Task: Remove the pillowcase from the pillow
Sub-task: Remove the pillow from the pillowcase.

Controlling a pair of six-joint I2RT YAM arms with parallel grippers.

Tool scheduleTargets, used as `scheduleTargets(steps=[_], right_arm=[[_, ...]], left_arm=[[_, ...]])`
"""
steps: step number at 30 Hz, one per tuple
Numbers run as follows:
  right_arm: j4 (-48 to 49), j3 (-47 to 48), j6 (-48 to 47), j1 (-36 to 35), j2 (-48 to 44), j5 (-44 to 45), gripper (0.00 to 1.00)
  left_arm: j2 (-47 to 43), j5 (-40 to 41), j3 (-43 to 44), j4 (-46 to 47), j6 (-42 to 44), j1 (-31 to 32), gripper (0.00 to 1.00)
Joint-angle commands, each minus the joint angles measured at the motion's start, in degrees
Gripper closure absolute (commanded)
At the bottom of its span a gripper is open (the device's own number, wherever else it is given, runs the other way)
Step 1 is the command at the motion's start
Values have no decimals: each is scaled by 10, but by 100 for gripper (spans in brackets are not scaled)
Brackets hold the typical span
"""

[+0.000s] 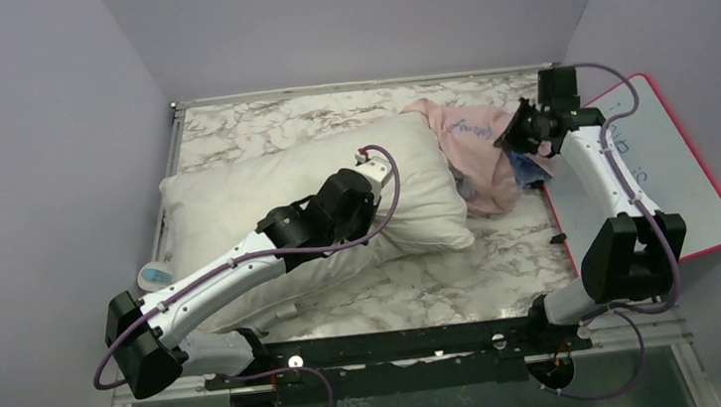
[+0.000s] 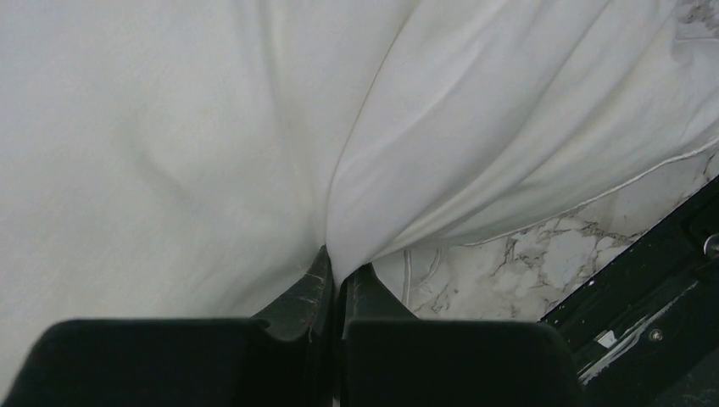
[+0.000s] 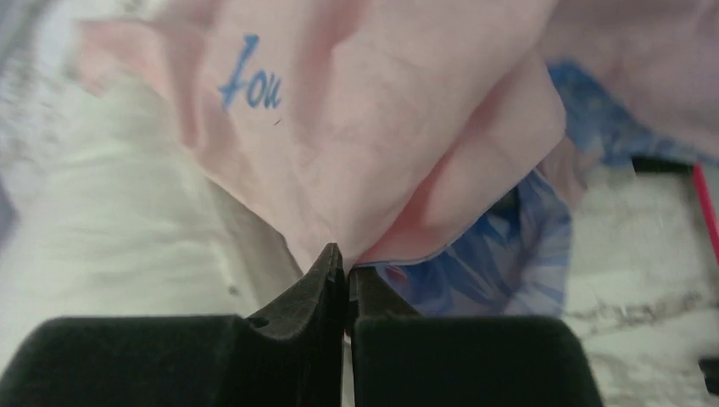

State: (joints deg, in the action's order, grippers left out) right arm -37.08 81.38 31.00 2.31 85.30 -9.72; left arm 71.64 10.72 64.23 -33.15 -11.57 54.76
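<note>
The plump white pillow (image 1: 226,191) lies across the left and middle of the marble table (image 1: 464,288). My left gripper (image 1: 373,184) rests on its right half, shut on a pinched fold of the white pillow fabric (image 2: 169,127), which rises between the jaws of the left gripper (image 2: 337,273). The pillowcase (image 1: 476,152), pink with blue cursive lettering, is bunched off the pillow's right end. My right gripper (image 1: 518,134) is shut on the pillowcase's edge (image 3: 381,127), pink outside with blue print inside; the right gripper's (image 3: 345,263) tips pinch the hem. The pillow (image 3: 110,220) shows at left.
A pink-framed whiteboard (image 1: 677,168) lies at the table's right edge, under the right arm. A small white and blue object (image 1: 156,275) sits by the pillow's near left corner. The black mounting rail (image 1: 400,344) runs along the near edge. Grey walls enclose the table.
</note>
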Motion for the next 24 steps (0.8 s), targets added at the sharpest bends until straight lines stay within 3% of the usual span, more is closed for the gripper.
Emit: scheduleTargets(steps=[1, 6, 9, 12, 15, 21, 24], right_arm=[[-31, -99, -31, 1, -42, 42, 87], [-99, -57, -68, 1, -64, 91, 60], [-90, -26, -106, -1, -96, 49, 38], [-52, -24, -141, -13, -116, -13, 25], [-49, -18, -158, -35, -72, -40, 22], [-38, -14, -161, -87, 38, 30, 18], [-17, -10, -168, -93, 90, 16, 16]], left_arm=[[-2, 61, 16, 13, 4, -7, 100], [-6, 81, 24, 22, -3, -7, 100], [-21, 94, 16, 33, -13, -8, 100], [-32, 101, 11, 45, -19, -9, 100], [-41, 113, 12, 55, -27, -9, 100], [-80, 159, 12, 69, -52, -9, 100], [-104, 182, 10, 84, -68, -9, 100]])
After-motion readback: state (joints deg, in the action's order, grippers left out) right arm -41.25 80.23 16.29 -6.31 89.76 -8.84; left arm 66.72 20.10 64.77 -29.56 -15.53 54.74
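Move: The pillowcase, one edge still pinched in the right hand, has its middle almost straight below that hand, about 13 cm down and 1 cm left. The pillow's right end lies some 10 cm left of the hand, 5 cm back and 8 cm lower; the whiteboard's middle is about 33 cm right and 8 cm back. The left hand pinches the pillow, whose middle is about 12 cm left, 6 cm ahead and 5 cm down; from there the pillowcase lies about 28 cm right, 13 cm ahead and 9 cm down. The pillowcase is flung down and let go: the right hand plunges about 9 cm while drawing back 6, its fingers opening wide, then rises some 12 cm, swings left and sinks again over the case, turning counter-clockwise. The pillow stays pinched in the left hand, which lifts about 5 cm, easing slightly forward. ##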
